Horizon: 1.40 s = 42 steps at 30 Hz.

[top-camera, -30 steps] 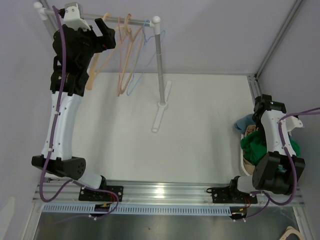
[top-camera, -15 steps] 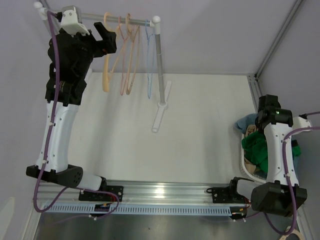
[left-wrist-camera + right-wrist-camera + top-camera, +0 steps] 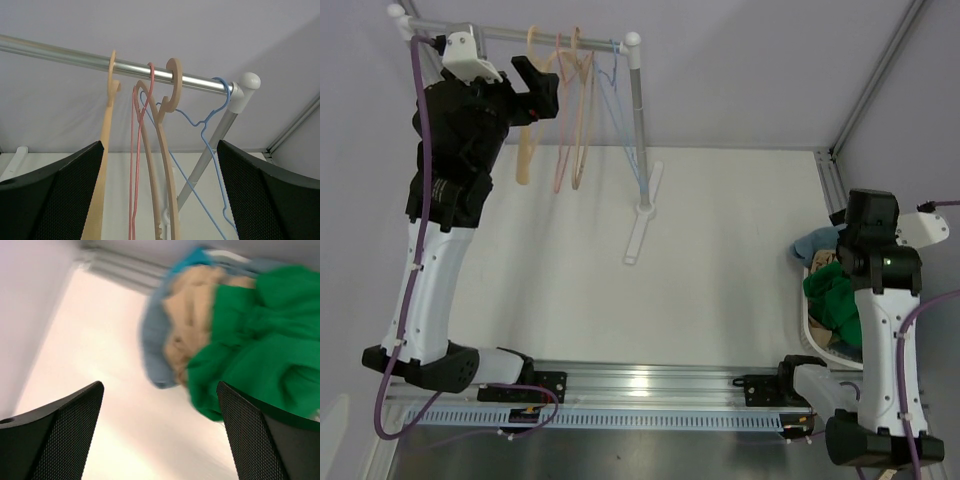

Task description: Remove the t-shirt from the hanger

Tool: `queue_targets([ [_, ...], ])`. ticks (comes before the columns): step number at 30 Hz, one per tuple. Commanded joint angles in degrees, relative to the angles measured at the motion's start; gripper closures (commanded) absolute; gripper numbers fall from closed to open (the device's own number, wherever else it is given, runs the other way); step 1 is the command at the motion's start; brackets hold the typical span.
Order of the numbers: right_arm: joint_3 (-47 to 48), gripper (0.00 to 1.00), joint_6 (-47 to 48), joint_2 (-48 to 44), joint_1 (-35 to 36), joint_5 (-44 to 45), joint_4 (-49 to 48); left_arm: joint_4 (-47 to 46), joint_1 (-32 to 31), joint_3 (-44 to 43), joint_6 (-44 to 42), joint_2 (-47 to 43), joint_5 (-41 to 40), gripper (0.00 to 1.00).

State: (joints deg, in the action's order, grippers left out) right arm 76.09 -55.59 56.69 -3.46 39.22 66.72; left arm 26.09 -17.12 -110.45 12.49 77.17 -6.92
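Several hangers hang bare on the metal rail (image 3: 60,52): a tan wooden hanger (image 3: 102,165), a pink wire hanger (image 3: 133,165), a wooden pair (image 3: 167,165) and a blue wire hanger (image 3: 204,125). None carries a t-shirt. My left gripper (image 3: 159,155) is open and empty, just in front of the hangers and below the rail; it also shows in the top view (image 3: 538,85). A green t-shirt (image 3: 260,350) lies crumpled with blue cloth (image 3: 155,350) and tan cloth (image 3: 190,320). My right gripper (image 3: 160,395) is open and empty above them.
The rack's upright pole (image 3: 640,130) and its foot (image 3: 642,225) stand at the back of the table. The clothes lie in a white basket (image 3: 806,325) at the right edge, under my right arm (image 3: 875,260). A metal frame post (image 3: 875,80) runs up at the back right.
My right arm has risen from low over the basket to a raised pose above the clothes. My left arm has shifted slightly at the rail, and the hangers have swung.
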Motion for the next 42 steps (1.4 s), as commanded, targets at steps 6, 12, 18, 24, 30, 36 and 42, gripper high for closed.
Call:
queue_targets([
  [6, -6.7, 0.01, 28.3, -3.2, 0.3, -25.9, -38.5, -1.5, -4.2, 9.7, 0.2, -13.2, -1.7, 0.00],
  [12, 0.1, 0.01, 33.2, 11.1, 0.3, -41.7, -46.3, -5.4, -6.8, 29.8, -0.8, -27.1, -4.1, 0.00],
  [18, 4.2, 0.00, 37.9, 17.2, 0.2, -53.4, -46.2, -0.4, -7.0, 45.3, 0.2, -39.2, -4.8, 0.00],
  [24, -8.6, 0.01, 38.3, 10.1, 0.4, -63.6, -52.6, 3.8, -7.0, 56.0, 4.2, -48.2, -7.1, 0.01],
  [30, -20.4, 0.00, 43.0, 0.0, 1.1, -66.2, -53.7, 2.5, -7.0, 64.0, 4.4, -52.0, -5.0, 0.01],
  [36, -22.2, 0.00, 44.5, -3.9, 1.2, -65.6, -51.1, 2.4, -7.0, 62.8, 3.8, -49.7, -3.5, 0.00],
  [42, -22.7, 0.01, 44.6, -4.3, 1.2, -65.6, -51.0, 2.0, -7.0, 62.9, 3.9, -49.2, -3.2, 0.01],
])
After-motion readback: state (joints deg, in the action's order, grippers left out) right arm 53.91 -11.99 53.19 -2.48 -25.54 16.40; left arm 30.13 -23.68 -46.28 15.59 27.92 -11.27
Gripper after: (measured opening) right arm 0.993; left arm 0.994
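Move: Some 22 cm below the right hand, about 8 cm to its right and 2 cm back, the released green t-shirt lies in the basket; the blue-grey t-shirt's end spills out roughly 12 cm ahead and 2 cm to the right of that hand. From the left hand, the green t-shirt lies about 65 cm right, 15 cm back and far below. Ahead of that hand, the emptied wooden hanger hangs about 14 cm off, almost straight ahead, with the pink hanger some 7 cm right. Backing away from the hangers, the open, empty left hand draws back about 15 cm while starting to sink, then drops mostly straight down, some 26 cm in all, its fingers tipping down. The open right hand leaves the basket, swings forward and left, then curls back while still going left, turning about 75 degrees counter-clockwise and lifting its fingertips. ##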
